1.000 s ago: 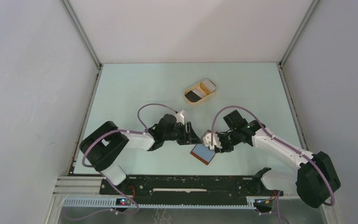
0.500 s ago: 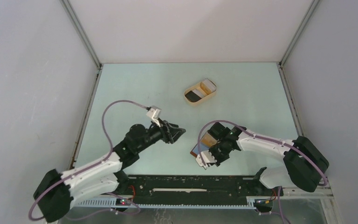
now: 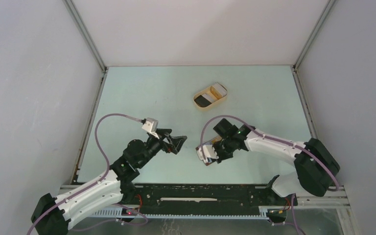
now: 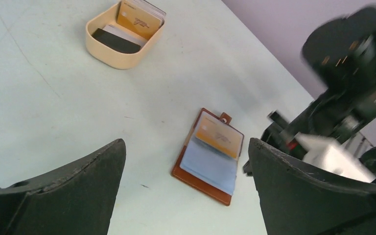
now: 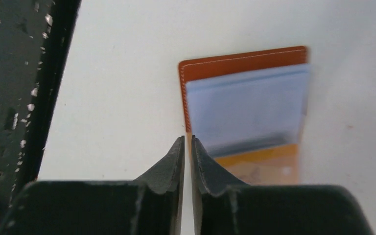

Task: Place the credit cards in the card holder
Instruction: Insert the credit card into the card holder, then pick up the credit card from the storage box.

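The card holder lies open and flat on the table, brown leather at its edge. In it sit an orange card and a pale blue card. My left gripper hovers to its left, wide open and empty. My right gripper hangs right over the holder's near edge, its jaws drawn together to a hairline gap with nothing between them. In the top view it covers most of the holder. More credit cards, black, white and tan, stand in the beige tray.
The beige oval tray sits further back on the table, right of centre. The black base rail runs along the near edge. Grey walls close in the left, right and far sides.
My left arm has pulled back to the near left and its gripper has opened wide. My right gripper has swung left over the card holder and its jaws have narrowed.
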Available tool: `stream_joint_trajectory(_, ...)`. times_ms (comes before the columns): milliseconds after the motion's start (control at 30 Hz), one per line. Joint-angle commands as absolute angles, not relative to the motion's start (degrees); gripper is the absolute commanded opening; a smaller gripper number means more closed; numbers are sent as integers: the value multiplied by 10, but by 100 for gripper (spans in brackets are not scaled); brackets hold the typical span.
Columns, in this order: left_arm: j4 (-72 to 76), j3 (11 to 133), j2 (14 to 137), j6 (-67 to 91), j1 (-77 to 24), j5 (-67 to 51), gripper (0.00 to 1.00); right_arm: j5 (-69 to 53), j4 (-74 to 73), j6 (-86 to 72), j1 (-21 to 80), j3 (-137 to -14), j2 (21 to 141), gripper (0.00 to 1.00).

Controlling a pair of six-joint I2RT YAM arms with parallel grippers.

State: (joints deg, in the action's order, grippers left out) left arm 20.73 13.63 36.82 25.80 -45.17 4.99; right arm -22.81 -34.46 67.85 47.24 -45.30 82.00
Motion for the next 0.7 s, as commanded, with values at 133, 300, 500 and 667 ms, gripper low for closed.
stream_joint_trajectory(133, 308, 155, 364, 146, -448, 119, 100, -346, -430, 599, 316, -637, 740, 50)
stream_joint_trajectory(300, 380, 194, 431, 82, -447, 144, 100, -296, -383, 441, 236, -821, 853, 71)
stream_joint_trajectory(500, 410, 267, 540, 12, -444, 92, 100, -172, -481, 368, 229, -1127, 1090, 78)
stream_joint_trajectory(667, 431, 259, 600, 14, -443, 89, 100, -124, -535, 335, 224, -1288, 1225, 82)
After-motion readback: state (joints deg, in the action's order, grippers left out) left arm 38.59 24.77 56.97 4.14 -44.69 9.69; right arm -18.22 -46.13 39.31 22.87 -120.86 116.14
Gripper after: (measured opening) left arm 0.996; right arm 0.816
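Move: Out ahead of the right hand, about 37 cm and nearly in line with it, stands the upright stack of credit cards, roughly 2 cm lower; the box's black card is some 32 cm ahead and 6 cm left. The open card holder lies close by, its middle about 5 cm ahead, 2 cm left and 3 cm below. From the left hand the credit cards are about 35 cm ahead, 18 cm right and 17 cm below. Leaving the card holder empty-fingered, the right hand sweeps some 32 cm forward to the card box, arching up about 23 cm and starting to sink at the end, while it turns roughly 50 degrees clockwise and its nearly shut fingers spread wide. The left hand, still open, drifts forward and up and lifts its fingertips about 20 degrees. ##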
